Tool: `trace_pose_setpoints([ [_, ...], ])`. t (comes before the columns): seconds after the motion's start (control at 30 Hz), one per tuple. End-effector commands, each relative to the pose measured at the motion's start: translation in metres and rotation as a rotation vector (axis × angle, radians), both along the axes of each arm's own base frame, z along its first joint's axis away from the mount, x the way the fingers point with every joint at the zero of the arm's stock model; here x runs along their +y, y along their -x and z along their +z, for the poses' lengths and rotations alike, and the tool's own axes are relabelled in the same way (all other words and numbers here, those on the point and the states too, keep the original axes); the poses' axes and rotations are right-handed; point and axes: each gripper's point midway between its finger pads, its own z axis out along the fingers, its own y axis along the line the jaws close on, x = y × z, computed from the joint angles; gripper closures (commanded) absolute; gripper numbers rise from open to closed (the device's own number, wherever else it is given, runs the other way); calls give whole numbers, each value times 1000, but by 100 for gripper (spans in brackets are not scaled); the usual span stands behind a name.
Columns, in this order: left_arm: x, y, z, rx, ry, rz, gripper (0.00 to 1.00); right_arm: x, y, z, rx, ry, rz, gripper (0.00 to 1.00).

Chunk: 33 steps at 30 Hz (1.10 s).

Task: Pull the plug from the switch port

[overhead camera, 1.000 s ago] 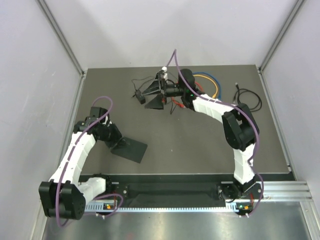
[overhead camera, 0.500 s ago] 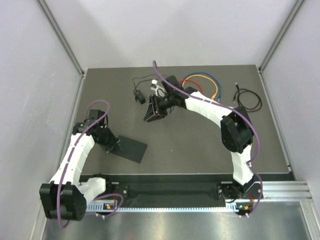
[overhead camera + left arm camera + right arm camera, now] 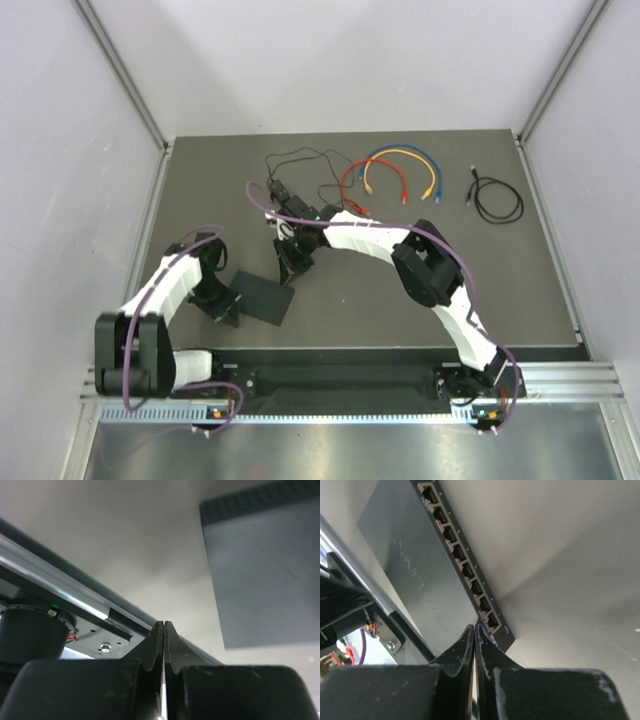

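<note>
The switch [image 3: 264, 297] is a flat matte-black slab lying near the front left of the mat. In the right wrist view its plain top [image 3: 407, 575] and a row of ports [image 3: 462, 566] show, and every port I see is empty. The plug is out of view. My right gripper [image 3: 293, 263] [image 3: 474, 628] is shut with nothing between its fingers, its tips just off the port face near the last port. My left gripper [image 3: 224, 306] [image 3: 164, 624] is also shut and empty, beside the switch's left end; the switch [image 3: 265, 575] lies to its right.
Red, orange and blue patch cables [image 3: 392, 175] lie coiled at the back centre, with a black cable [image 3: 497, 202] at the back right. A small black power-adapter block [image 3: 277, 188] on a thin cord sits at the back left. The metal rail [image 3: 400, 385] runs along the front edge.
The right arm swung from the cables at the back down to the switch's port side, and its jaws went from wide open to shut. The left gripper closed and drew slightly toward the front.
</note>
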Motion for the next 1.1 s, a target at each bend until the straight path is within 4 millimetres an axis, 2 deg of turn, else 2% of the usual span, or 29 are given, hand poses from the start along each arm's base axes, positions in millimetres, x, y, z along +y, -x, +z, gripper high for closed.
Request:
trace_pose_setpoints([
  [0.0,-3,-3,-19,63,-2,60,100,7,-21,12,-91,-24,9,100],
  [0.1,2,-2,-27,81,-35,75,100,10,-22,1,-78,-19,35,100],
  [0.27,14,-15,-31,70,-105,77,100,14,-20,-20,-50,-1,56,100],
  [0.43,19,-39,-31,60,-134,42,100,13,-17,-24,-29,0,61,100],
  [0.73,21,-93,-31,16,-141,-31,100,16,-6,-8,15,-55,50,100],
  [0.77,19,-107,-27,-16,-134,-38,100,20,-6,3,16,-84,40,100],
  [0.8,18,-113,-29,-16,-128,-45,100,18,-3,2,26,-87,30,100],
  [0.83,15,-121,-28,-33,-109,-76,100,19,-2,6,29,-98,20,100],
  [0.87,12,-141,-23,-87,-96,-93,100,22,1,17,39,-126,9,100],
  [0.9,9,-150,-26,-95,-82,-112,100,24,1,19,36,-149,3,100],
  [0.97,-12,-176,-18,-172,23,-177,100,32,6,34,63,-208,1,100],
  [1.0,-23,-192,-21,-215,73,-204,100,38,6,39,60,-242,1,100],
  [1.07,-50,-215,-9,-296,188,-280,100,47,10,48,94,-282,-4,100],
])
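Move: The switch lies in front of my two closed grippers. Its middle is about 4 cm ahead of my left hand and 6 cm to its right, some 2 cm lower. From my right hand, which is at its far right corner, the middle is about 4 cm back and 5 cm left, 2 cm lower. The power adapter sits roughly 21 cm straight ahead of my right hand, and the red cable's plugs are about 17 cm ahead and 19 cm right. With both grippers shut, I turn the switch between my fingertips. My left hand sinks about 3 cm to the table beside the near long side, then sweeps some 16 cm forward, faster and faster, pushing the switch's left end outward. My right hand edges forward and down beside the far right corner, holds there, then draws back about 2 cm against the switch. ##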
